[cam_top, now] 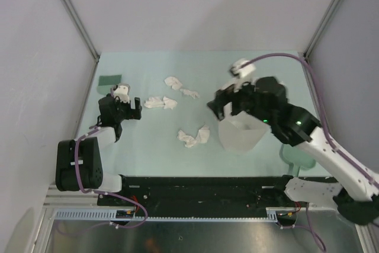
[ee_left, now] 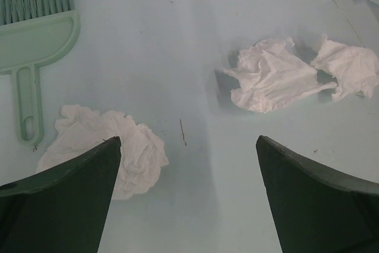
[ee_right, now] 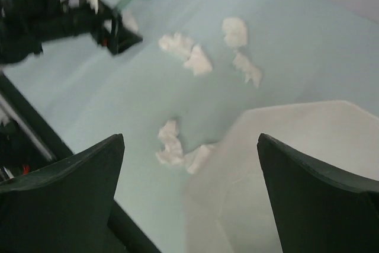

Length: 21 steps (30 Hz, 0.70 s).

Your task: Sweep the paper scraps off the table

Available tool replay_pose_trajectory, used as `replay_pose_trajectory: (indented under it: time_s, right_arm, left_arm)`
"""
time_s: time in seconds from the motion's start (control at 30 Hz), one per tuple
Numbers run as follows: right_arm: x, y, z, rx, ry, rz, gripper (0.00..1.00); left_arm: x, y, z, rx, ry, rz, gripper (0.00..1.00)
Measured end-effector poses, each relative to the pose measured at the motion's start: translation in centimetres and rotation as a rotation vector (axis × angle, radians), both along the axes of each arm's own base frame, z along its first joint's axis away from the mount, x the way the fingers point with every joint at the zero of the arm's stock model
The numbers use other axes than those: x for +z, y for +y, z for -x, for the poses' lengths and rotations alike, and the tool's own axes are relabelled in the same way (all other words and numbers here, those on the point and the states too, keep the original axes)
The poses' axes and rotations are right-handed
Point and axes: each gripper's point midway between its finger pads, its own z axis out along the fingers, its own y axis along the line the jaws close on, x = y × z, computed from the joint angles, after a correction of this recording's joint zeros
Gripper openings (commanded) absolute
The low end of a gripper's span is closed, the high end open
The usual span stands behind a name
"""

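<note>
Several white paper scraps lie on the pale green table (cam_top: 148, 152): a pair (cam_top: 161, 103), two further back (cam_top: 173, 82) (cam_top: 190, 93), and a clump (cam_top: 193, 137) beside the white bin (cam_top: 240, 134). My left gripper (cam_top: 131, 106) (ee_left: 188, 140) is open low over the table, nothing between its fingers. One wad (ee_left: 118, 146) lies just by its left finger, and two more wads (ee_left: 272, 75) (ee_left: 349, 69) sit ahead to the right. My right gripper (cam_top: 222, 109) (ee_right: 190, 137) hangs open above the bin's (ee_right: 296, 164) left edge, the near clump (ee_right: 174, 146) below it.
A green hand brush (ee_left: 35, 22) (cam_top: 110, 80) lies at the back left, bristles away from me. A green dustpan (cam_top: 296, 155) shows partly under my right arm at the near right. Grey walls and metal rails enclose the table.
</note>
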Motion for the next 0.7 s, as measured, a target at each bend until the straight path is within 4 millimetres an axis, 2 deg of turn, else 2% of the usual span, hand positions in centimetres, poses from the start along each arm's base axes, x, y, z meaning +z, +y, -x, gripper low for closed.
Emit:
replay_pose_trajectory:
  time_s: [0.1, 0.17, 0.3, 0.43, 0.57, 0.7]
  right_arm:
    - [-2.1, 3.4, 1.3, 0.044, 0.050, 0.159, 1.00]
    - [-4.2, 4.2, 2.0, 0.037, 0.087, 0.275, 1.00]
    - [-7.1, 2.6, 2.2, -0.038, 0.134, 0.445, 1.00]
    - [-7.6, 0.9, 2.4, -0.103, 0.142, 0.526, 0.98]
    - [-7.5, 0.0, 2.7, -0.128, 0.151, 0.553, 0.81]
    - [-8.3, -0.7, 3.2, -0.131, 0.185, 0.592, 0.57]
  left_arm:
    - [0.0, 0.0, -0.1, 0.000, 0.003, 0.001, 1.00]
    - [-0.1, 0.0, -0.1, -0.001, 0.006, 0.001, 1.00]
    - [-0.1, 0.0, -0.1, -0.002, 0.007, 0.002, 1.00]
    - [-0.1, 0.0, -0.1, -0.002, 0.010, 0.002, 1.00]
    - [-0.2, -0.1, -0.1, -0.005, 0.013, 0.004, 1.00]
    - [-0.3, -0.1, -0.1, -0.008, 0.018, 0.007, 1.00]
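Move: The bin's left rim, on the side nearer the robot, lies just under the right hand: about 9 cm below it, 3 cm back and 1 cm to its right. The bin's middle is 8 cm to the right, 1 cm ahead and some 23 cm down. The V-shaped scraps lie about 9 cm left, 2 cm back and 36 cm below. From the left hand the rim is roughly 31 cm right, 17 cm back and 19 cm higher. The right hand comes down onto the bin's left rim with its open fingers straddling it, and they begin to close about the wall at the end; a grip can't be seen yet. It sinks some 8 cm and draws back about 3 cm, swinging briefly left and then back right, while the wrist tips about 35 degrees so the fingers point more steeply down. ##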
